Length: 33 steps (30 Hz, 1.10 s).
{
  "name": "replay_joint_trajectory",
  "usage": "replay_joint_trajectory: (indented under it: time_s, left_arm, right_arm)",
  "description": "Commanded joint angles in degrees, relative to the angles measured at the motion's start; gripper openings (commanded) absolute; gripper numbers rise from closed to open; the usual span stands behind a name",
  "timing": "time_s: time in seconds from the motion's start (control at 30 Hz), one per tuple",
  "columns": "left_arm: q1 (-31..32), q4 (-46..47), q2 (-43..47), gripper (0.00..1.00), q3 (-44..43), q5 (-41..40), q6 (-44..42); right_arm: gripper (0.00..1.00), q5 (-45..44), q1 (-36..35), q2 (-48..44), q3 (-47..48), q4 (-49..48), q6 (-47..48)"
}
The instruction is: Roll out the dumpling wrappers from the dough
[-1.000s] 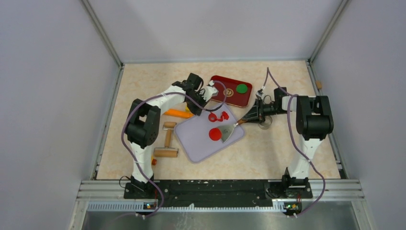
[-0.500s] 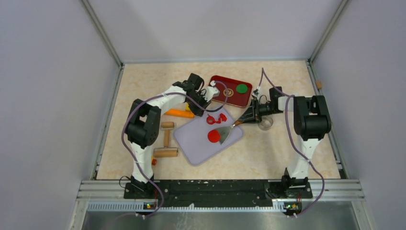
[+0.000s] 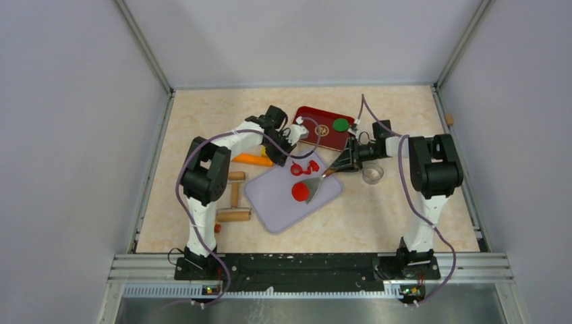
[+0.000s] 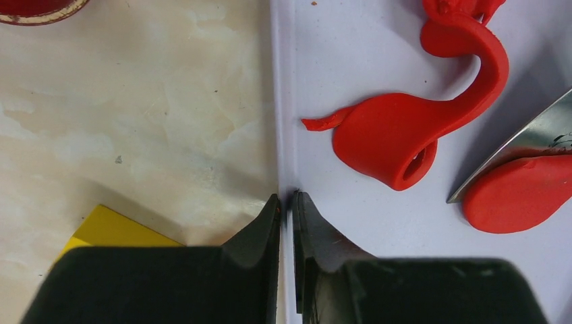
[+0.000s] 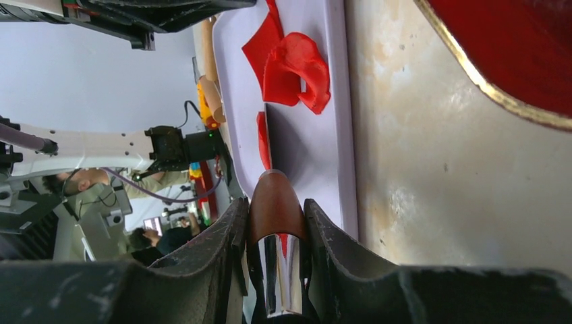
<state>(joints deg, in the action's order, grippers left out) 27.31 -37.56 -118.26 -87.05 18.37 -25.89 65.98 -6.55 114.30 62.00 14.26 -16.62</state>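
On the lilac board lies a round red dumpling wrapper, also in the left wrist view. A metal spatula blade touches its right side; whether the blade is under it, I cannot tell. Curly scraps of red dough lie at the board's far end. My right gripper is shut on the spatula's brown handle. My left gripper is shut, its tips straddling the board's left edge with the rim pinched between them.
A dark red tray with a green disc sits behind the board. A wooden rolling pin and an orange tool lie left of the board. A clear ring stands to its right. A yellow object lies beside my left fingers.
My right gripper has moved left with the spatula, pushing its blade against the wrapper. Board and wrapper have shifted slightly left. The left arm has hardly moved.
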Motion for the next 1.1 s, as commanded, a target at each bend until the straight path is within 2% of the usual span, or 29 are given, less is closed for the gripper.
replay_joint_trajectory:
  time_s: [0.0,0.17,0.2,0.23,0.43,0.6,0.77,0.9,1.07]
  left_arm:
    - [0.38,-0.58,0.37,0.15,-0.59,0.7,0.35]
    - [0.33,-0.67,1.83,0.23,-1.37,-0.09,0.84]
    - [0.29,-0.75,2.22,0.25,-1.76,-2.56,0.87]
    - [0.21,-0.83,2.52,0.26,-2.06,-0.63,0.87]
    - [-0.47,-1.29,4.16,0.3,-4.29,-1.3,1.01]
    - [-1.9,-0.79,5.83,0.4,-7.58,-3.39,1.68]
    - [-4.29,-1.14,7.51,0.44,-11.46,-4.47,2.7]
    - [-6.21,-3.6,8.56,0.45,-13.65,-5.23,2.08]
    - [-7.69,-5.43,11.53,0.46,-11.97,-5.79,1.27]
  right_arm:
    - [0.0,1.78,-1.19,0.86,0.84,-7.12,-2.57]
    - [0.0,6.75,-1.19,-0.04,-0.04,-11.27,-7.09]
    - [0.0,7.76,-1.19,-0.05,-0.19,-11.99,-7.85]
    - [0.0,8.32,-1.1,0.04,-0.09,-11.92,-8.0]
    - [0.0,11.41,-1.04,2.27,1.39,-9.68,-8.35]
    - [0.0,13.14,-0.65,1.52,3.33,-5.33,-6.33]
    - [0.0,13.19,1.52,-0.84,5.39,-7.48,-10.12]
    - [0.0,11.99,4.31,-2.0,5.59,-19.4,-21.18]
    - [0.0,9.92,8.86,-0.77,4.15,-46.66,-44.99]
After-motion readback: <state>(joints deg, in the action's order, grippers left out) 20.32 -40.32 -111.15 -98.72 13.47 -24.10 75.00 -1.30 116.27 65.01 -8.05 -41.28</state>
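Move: The right hand holds the scraper, its blade under the wrapper. The red tray's middle lies about 11 cm ahead, 3 cm left and 4 cm lower. At similar depth, the wrapper is 6 cm back and 9 cm left, the dough scraps level and 8 cm left. From the left hand, at the purple board's rim, the red tray is 9 cm ahead and 11 cm right, the yellow block 3 cm ahead and 4 cm left, both slightly below. Right lifts scraper and wrapper about 5 cm up and forward towards red tray; left opens off the board, rising. ##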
